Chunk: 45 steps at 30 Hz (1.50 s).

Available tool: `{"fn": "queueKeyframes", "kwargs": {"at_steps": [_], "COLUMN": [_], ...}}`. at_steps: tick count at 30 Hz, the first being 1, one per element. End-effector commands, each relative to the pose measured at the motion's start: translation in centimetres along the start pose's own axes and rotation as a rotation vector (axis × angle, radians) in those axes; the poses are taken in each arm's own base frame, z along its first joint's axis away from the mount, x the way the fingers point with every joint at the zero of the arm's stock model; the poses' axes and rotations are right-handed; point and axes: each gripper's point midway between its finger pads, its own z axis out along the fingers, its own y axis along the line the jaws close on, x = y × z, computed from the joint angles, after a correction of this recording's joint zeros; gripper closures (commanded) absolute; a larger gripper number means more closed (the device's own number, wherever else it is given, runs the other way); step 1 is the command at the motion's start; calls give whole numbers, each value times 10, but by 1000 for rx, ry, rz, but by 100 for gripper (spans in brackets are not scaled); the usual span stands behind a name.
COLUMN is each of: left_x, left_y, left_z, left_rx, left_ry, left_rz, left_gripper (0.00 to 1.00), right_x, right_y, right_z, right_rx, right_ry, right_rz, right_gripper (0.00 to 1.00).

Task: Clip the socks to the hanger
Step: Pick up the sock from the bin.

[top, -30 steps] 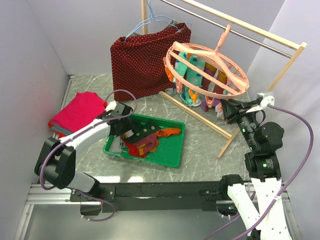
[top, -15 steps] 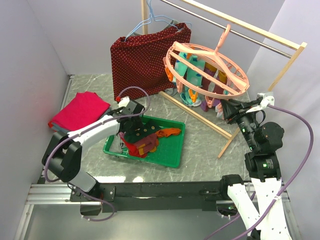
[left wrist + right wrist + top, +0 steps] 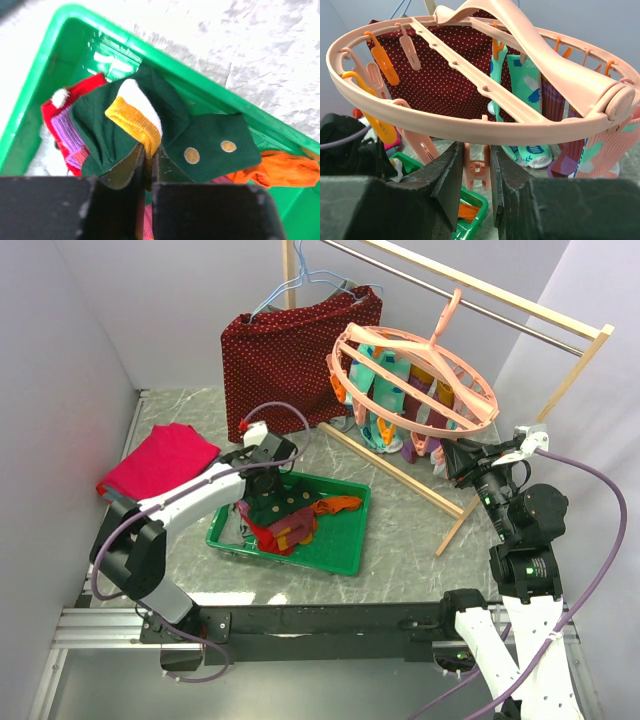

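Note:
Several socks (image 3: 290, 522) lie heaped in a green tray (image 3: 345, 565). In the left wrist view my left gripper (image 3: 148, 155) is shut on the yellow cuff (image 3: 135, 119) of the dark green sock (image 3: 210, 145) with yellow dots. Orange (image 3: 285, 170) and red-purple (image 3: 62, 130) socks lie beside it. From above, the left gripper (image 3: 262, 483) is over the tray's far left corner. The salmon-pink hanger (image 3: 415, 380) hangs from the rail, tilted. My right gripper (image 3: 475, 170) is shut on a pink clip peg (image 3: 477, 167) under the hanger's ring (image 3: 470, 125).
Teal, maroon and pink socks (image 3: 530, 100) hang clipped to the hanger. A dark-red dotted cloth (image 3: 290, 360) hangs on a blue wire hanger (image 3: 300, 285) at the back. A pink-red cloth stack (image 3: 160, 460) lies left. The wooden rack's base bar (image 3: 400, 472) crosses the table.
My left gripper has moved right along the tray's far edge, risen a little and shut on the green sock's yellow cuff. The right arm has not moved.

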Motion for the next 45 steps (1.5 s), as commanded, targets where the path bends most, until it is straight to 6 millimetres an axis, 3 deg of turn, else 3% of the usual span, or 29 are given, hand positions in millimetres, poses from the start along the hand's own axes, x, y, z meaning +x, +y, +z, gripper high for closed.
{"fn": "queueKeyframes", "kwargs": {"at_steps": [1, 4, 9, 12, 15, 18, 19, 27, 30, 33, 38, 45], "left_x": [-41, -70, -133, -150, -154, -129, -110, 50, 92, 111, 115, 121], "left_y": [1, 20, 46, 51, 50, 33, 15, -62, -85, -99, -123, -139], "left_z": [-36, -59, -117, -140, -151, -144, -142, -88, -75, -59, -47, -45], "left_rx": [-47, -121, -210, -205, -209, -178, -112, 156, 214, 222, 251, 305], "left_ry": [-147, -235, -431, -475, -480, -411, -379, -50, 12, 27, -32, -85], "left_rz": [124, 205, 354, 429, 505, 659, 718, 1078, 1151, 1179, 1169, 1159], "left_gripper": [98, 99, 99, 99, 99, 97, 96, 90, 84, 77, 62, 53], "right_x": [-7, -9, -11, -11, -12, -12, -12, -12, -9, -7, -8, -4], "right_y": [5, 5, 9, 10, 11, 11, 11, 11, 10, 10, 10, 9], "right_z": [-2, -2, -2, -1, -2, -2, -2, -3, -3, -3, -4, -3], "right_rx": [-13, -13, -27, -34, -35, -37, -37, -34, -31, -36, -31, -33], "right_ry": [1, -1, -5, -5, -6, -5, -6, -4, -1, -1, -2, 3], "right_rz": [-9, -11, -5, 2, 2, 5, 4, 4, 8, 15, 12, 18], "right_gripper": [100, 100, 100, 100, 100, 100, 100, 100, 100, 100, 100, 100]}}
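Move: The left hand already pinches the yellow-and-white sock just above the pile. The open floor of the green bin, where this sock goes, lies roughly 15 cm to this hand's right, 9 cm back and 6 cm down. The dotted green sock is about 6 cm right and 2 cm back, the mauve sock 6 cm right and 10 cm back, the orange sock some 17 cm right and 3 cm back. From the right hand that open floor is about 23 cm left, level ahead, and some 33 cm below. Keeping its pinch on the yellow-and-white sock, the left hand whips up nearly 20 cm with a swing to its left, then sweeps about 20 cm right, drawing back and plunging into the bin beside the orange sock. The wrist turns some 60 degrees clockwise and rolls, left side up. At the bottom the fingers open about halfway and release the sock, while the right hand stays put at the hanger's clip. ##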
